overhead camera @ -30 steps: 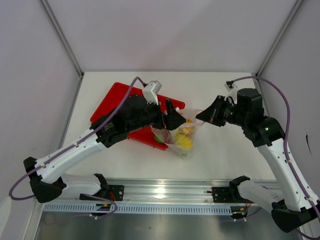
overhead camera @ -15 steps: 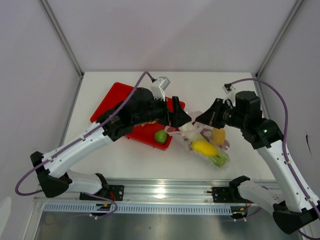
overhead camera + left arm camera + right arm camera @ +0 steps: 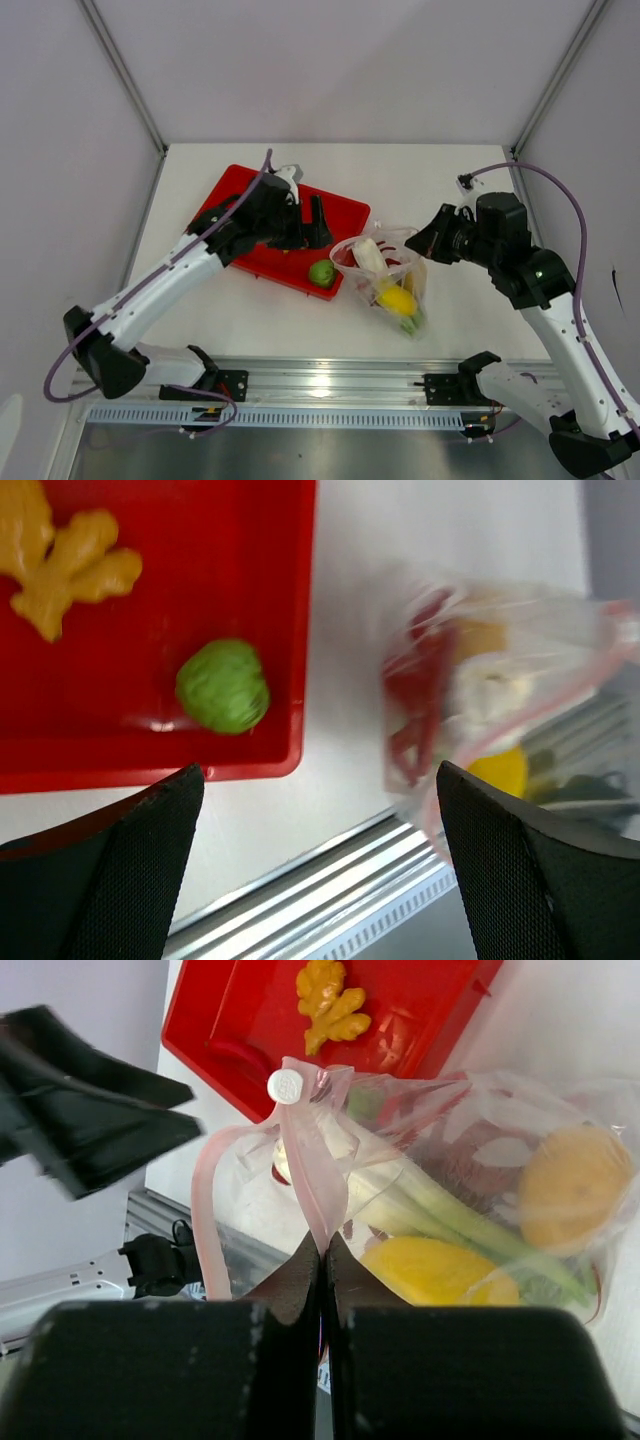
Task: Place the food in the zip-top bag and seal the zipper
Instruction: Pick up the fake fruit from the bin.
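Note:
My right gripper [image 3: 424, 246] [image 3: 322, 1248] is shut on the pinkish zipper [image 3: 318, 1185] of the zip-top bag [image 3: 385, 275], just below its white slider [image 3: 285, 1085]. The bag's mouth gapes in a loop toward the tray. Inside it I see the leek [image 3: 425, 1205], a yellow fruit [image 3: 440, 1272], a second yellow fruit [image 3: 575, 1185] and red chillies [image 3: 415, 715]. My left gripper [image 3: 316, 224] [image 3: 320, 880] is open above the red tray [image 3: 235, 190], holding nothing. The green round fruit [image 3: 321, 272] [image 3: 222, 685] and the orange ruffled piece [image 3: 60, 555] [image 3: 335, 1000] lie in the tray.
The tray's near rim [image 3: 150, 775] lies just left of the bag. A metal rail [image 3: 330, 385] runs along the table's front edge. Grey walls close in the table at the back and on both sides.
My left gripper has drawn back left from the bag's mouth to above the tray. The bag has swung and now hangs from the right gripper alone. The green fruit has come into view.

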{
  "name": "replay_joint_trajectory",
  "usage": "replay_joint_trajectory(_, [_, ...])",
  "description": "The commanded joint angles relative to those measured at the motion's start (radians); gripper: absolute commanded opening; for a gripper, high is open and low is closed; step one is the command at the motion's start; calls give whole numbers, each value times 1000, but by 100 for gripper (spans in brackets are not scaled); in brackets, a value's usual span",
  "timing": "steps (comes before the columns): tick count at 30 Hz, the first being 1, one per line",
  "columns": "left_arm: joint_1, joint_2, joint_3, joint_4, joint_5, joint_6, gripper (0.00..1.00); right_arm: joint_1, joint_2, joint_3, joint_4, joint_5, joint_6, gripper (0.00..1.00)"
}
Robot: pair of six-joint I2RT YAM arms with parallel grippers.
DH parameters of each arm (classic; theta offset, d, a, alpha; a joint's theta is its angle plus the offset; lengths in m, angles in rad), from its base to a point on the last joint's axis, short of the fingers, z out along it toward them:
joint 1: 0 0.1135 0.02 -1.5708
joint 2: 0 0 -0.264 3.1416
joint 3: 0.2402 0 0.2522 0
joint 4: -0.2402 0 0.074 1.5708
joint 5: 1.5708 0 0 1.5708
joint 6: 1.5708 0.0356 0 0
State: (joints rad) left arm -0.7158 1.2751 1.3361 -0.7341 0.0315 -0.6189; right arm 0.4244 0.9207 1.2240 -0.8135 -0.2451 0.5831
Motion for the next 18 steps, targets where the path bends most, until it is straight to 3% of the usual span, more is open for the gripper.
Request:
replay_joint_trajectory(1, [9, 139, -9, -111, 36, 5, 99, 4, -37, -17, 13, 73, -25, 0])
replay_joint_trajectory(7, [16, 311, 53, -80, 120, -24, 97, 2, -65, -15, -39, 133, -49, 0])
replay_joint_trajectory(12, [16, 455, 109, -94, 91, -28, 96, 2, -83, -21, -56, 147, -55, 0])
replay_joint_trajectory(18, [18, 514, 110, -77, 48, -33, 96, 1, -85, -23, -53, 136, -57, 0])
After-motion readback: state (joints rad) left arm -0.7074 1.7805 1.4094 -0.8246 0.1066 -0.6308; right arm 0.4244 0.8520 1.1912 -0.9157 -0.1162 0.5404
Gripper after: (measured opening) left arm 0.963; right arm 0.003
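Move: The green fake fruit lies in the bin almost straight under the open left hand, some 21 cm down and about 1 cm back. The yellow ginger is also in the bin, about 9 cm left and 5 cm forward of the hand. The bin's near right corner sits about 3 cm right and 6 cm back, and the half-filled bag hangs roughly 14 cm right and 2 cm back. From the right hand the green fruit is about 18 cm left, 2 cm ahead and 26 cm down. The right hand's shut fingers keep their pinch on the bag's edge and carry it about 3 cm to the right, away from the bin, sinking some 2 cm. The left hand, holding nothing and still wide open, plunges about 16 cm towards the green fruit, fast at first and then easing, while its wrist swings round by some 30 degrees to point the fingers more steeply down. It stops short of touching the fruit. ##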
